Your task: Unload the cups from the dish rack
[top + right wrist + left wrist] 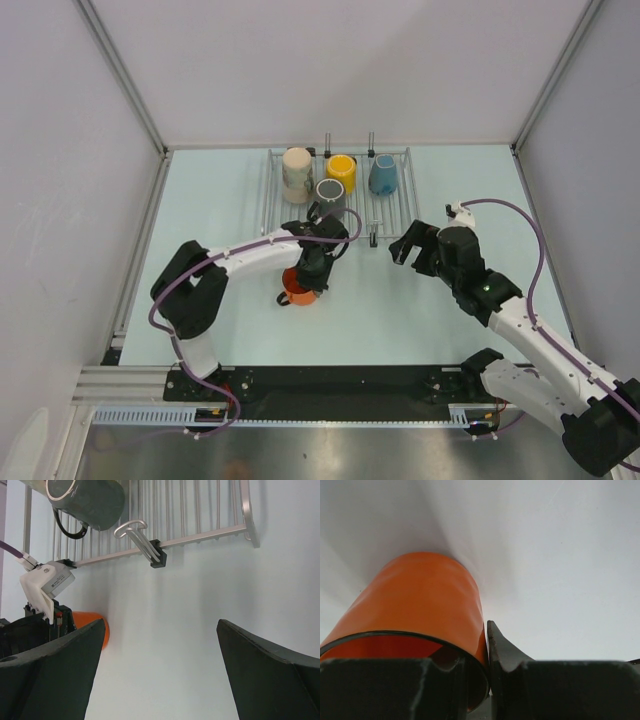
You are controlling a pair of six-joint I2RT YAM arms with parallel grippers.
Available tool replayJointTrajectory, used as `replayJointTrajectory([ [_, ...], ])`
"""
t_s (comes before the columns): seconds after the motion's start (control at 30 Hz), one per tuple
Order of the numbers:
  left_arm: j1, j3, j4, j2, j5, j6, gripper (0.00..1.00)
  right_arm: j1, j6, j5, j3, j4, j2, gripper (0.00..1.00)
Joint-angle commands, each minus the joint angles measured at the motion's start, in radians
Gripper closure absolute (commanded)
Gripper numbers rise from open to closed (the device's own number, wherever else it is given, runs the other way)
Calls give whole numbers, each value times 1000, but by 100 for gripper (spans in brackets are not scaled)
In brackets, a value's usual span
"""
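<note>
The orange cup (297, 291) is off the dish rack (395, 205), over the table just in front of it, mouth up. My left gripper (308, 274) is shut on its rim (420, 595), one finger inside and one finger (502, 650) outside the wall. I cannot tell whether the cup touches the table. On the rack stand the cream cup (297, 173), yellow cup (341, 170), light blue cup (382, 175) and dark grey cup (330, 192). My right gripper (405, 247) hangs open and empty near the rack's front right corner (200, 530).
White walls and aluminium posts (160, 150) close in the table on three sides. In the right wrist view the left arm's wrist (45, 587) and the orange cup (97, 627) sit at the left, below the dark grey cup (95, 500).
</note>
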Motion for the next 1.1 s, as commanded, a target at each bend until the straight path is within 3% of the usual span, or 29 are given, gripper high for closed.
replayJointTrajectory([
  [0.0, 3, -35, 49, -22, 1, -14, 92, -1, -14, 3, 5, 38, -2, 0],
  [0.27, 4, 23, 11, -93, -74, -8, 73, 15, -6, 9, 15, 49, 21, 0],
  [0.5, 4, 77, -32, -179, -122, -19, 47, 27, -7, 16, 32, 44, 29, 0],
  [0.83, 4, 241, -87, -357, -223, -4, 39, 30, -69, 52, 96, 34, 70, 0],
  [1.07, 20, 42, 151, -605, -312, -56, 30, 47, -187, 126, 312, 8, 296, 0],
])
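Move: The left hand, pointing down, still pinches the right-hand rim of the orange cup, whose middle lies about 4 cm to its left, 1 cm back and 2 cm lower; the grey cup in the rack is roughly 18 cm ahead and 3 cm right. From the open right hand the grey cup lies some 13 cm ahead, 17 cm left and 13 cm below, the blue cup about 18 cm ahead and 5 cm left, and the orange cup 5 cm back and 23 cm left. The left fingers open and let go of the orange cup's rim; after a slow start the hand climbs faster and faster, some 22 cm up and about 4 cm forward, its fingers swinging up by roughly 40 degrees to point more forward and towards the rack. The right hand nearly holds its place, wide open, then starts forward about 3 cm towards the rack, rising and drifting left a little. ##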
